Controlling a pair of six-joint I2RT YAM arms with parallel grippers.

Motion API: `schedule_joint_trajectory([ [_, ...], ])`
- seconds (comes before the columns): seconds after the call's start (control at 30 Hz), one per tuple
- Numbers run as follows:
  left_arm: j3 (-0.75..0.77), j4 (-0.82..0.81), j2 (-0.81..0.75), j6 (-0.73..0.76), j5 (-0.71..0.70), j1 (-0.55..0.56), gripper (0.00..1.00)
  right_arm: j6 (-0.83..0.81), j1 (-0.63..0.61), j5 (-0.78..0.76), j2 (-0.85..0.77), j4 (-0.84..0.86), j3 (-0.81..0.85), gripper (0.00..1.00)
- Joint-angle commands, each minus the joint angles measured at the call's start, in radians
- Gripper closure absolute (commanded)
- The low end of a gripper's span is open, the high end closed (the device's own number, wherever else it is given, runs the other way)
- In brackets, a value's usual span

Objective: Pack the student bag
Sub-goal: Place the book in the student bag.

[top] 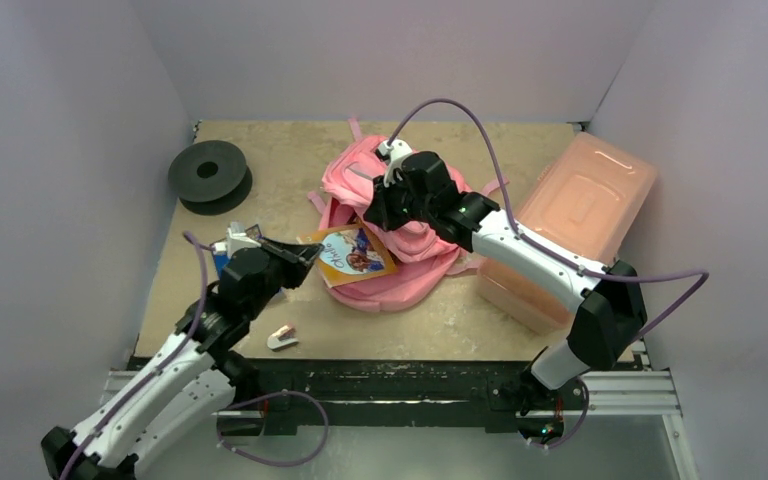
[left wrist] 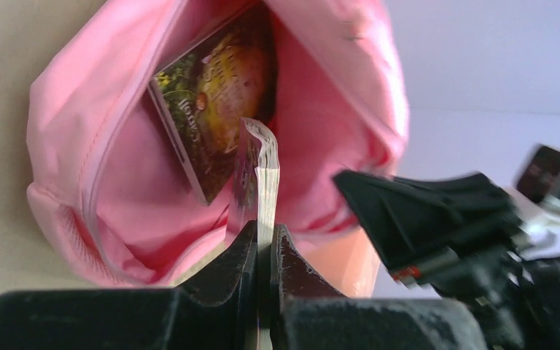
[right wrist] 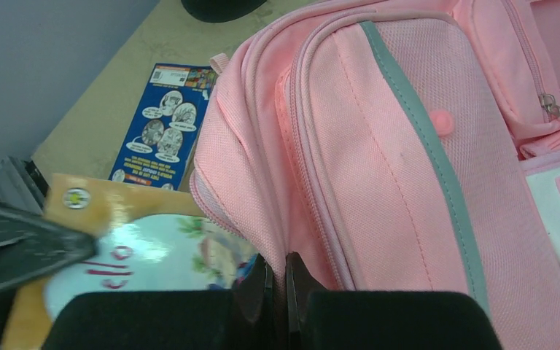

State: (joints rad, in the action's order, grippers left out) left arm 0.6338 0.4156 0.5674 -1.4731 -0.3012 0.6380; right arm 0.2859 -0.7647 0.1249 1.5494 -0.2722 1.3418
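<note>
The student bag (top: pixel 400 225), a pink backpack with a grey stripe (right wrist: pixel 415 131), lies mid-table with its mouth facing left. My right gripper (top: pixel 378 210) is shut on the fabric edge of the bag's opening (right wrist: pixel 277 273) and holds it up. My left gripper (top: pixel 310 250) is shut on the edge of a picture book (top: pixel 355 255), whose far end sits in the bag's mouth. In the left wrist view the jaws (left wrist: pixel 265 237) pinch this book's pages (left wrist: pixel 261 175). Another book (left wrist: pixel 215 109) lies inside the bag (left wrist: pixel 335 95).
A blue comic book (right wrist: pixel 164 124) lies on the table by the left arm (top: pixel 222 258). A black spool (top: pixel 208 172) sits at the back left. A salmon plastic box (top: pixel 575 220) stands right of the bag. A small white object (top: pixel 282 338) lies near the front edge.
</note>
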Motion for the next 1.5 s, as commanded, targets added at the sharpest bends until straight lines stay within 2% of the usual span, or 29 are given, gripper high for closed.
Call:
schedule_joint_trajectory([
  [0.0,-0.153,-0.498,0.142,-0.165,0.228,-0.092,1.0,0.065,-0.002,0.074,-0.078,0.149,0.054,1.0],
  [0.07,-0.172,-0.587,0.243,-0.185,0.218,-0.112,1.0,0.065,-0.002,0.076,-0.085,0.15,0.046,1.0],
  [0.23,-0.155,-0.806,0.534,-0.157,0.07,-0.115,1.0,0.067,0.0,0.082,-0.09,0.162,0.028,1.0],
  [0.37,-0.033,-0.916,0.813,-0.258,0.074,-0.112,1.0,0.067,0.0,0.079,-0.083,0.159,0.036,1.0],
  [0.47,0.074,-0.921,0.933,-0.285,0.053,-0.111,1.0,0.059,-0.001,0.065,-0.082,0.144,0.049,1.0],
  [0.57,0.2,-0.739,0.956,-0.178,0.064,-0.106,1.0,0.05,0.001,0.042,-0.083,0.134,0.05,1.0],
  [0.7,0.267,-0.47,0.892,-0.107,0.093,-0.081,0.68,0.029,0.002,0.003,-0.083,0.116,0.046,1.0],
  [0.8,0.257,-0.293,0.821,-0.09,0.155,-0.074,0.48,0.019,0.003,-0.014,-0.08,0.117,0.04,1.0],
  [0.83,0.262,-0.226,0.802,-0.074,0.18,-0.074,0.46,0.015,0.004,-0.016,-0.078,0.117,0.039,1.0],
  [0.9,0.251,-0.119,0.759,-0.054,0.218,-0.074,0.42,0.008,0.006,-0.019,-0.075,0.118,0.034,1.0],
  [1.0,0.192,-0.056,0.655,0.014,0.24,-0.077,0.41,-0.001,0.01,-0.029,-0.068,0.107,0.03,1.0],
  [1.23,0.119,0.13,0.284,0.283,0.203,-0.083,0.41,-0.065,0.008,-0.12,-0.058,0.047,-0.002,1.0],
  [1.37,0.171,0.318,0.052,0.479,0.171,-0.083,0.4,-0.051,-0.01,-0.054,-0.015,0.039,-0.058,0.71],
  [1.47,0.224,0.488,-0.076,0.556,0.092,-0.083,0.4,-0.039,-0.105,-0.091,0.034,0.053,-0.084,0.55],
])
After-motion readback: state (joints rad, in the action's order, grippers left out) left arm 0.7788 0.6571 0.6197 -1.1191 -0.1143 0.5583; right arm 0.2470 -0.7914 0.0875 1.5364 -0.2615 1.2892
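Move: The Othello book is already pinched in the left fingers; its place inside the open pink bag lies about 12 cm ahead, 10 cm to the right and 14 cm below the left hand. The flap edge held by the right fingers is some 8 cm ahead, 11 cm right, at hand height; the stapler is 15 cm back, 9 cm left, 20 cm down. From the right hand, that place in the bag is about 4 cm ahead, 1 cm left, 14 cm below. The Othello book is carried by the left hand forward some 17 cm, down and to the right, in under the raised flap; there the fingers open past halfway, let go, and the hand backs out leftwards, rising, to near where it began. The right hand keeps the flap up almost still, then starts opening and sinks about 2 cm. ##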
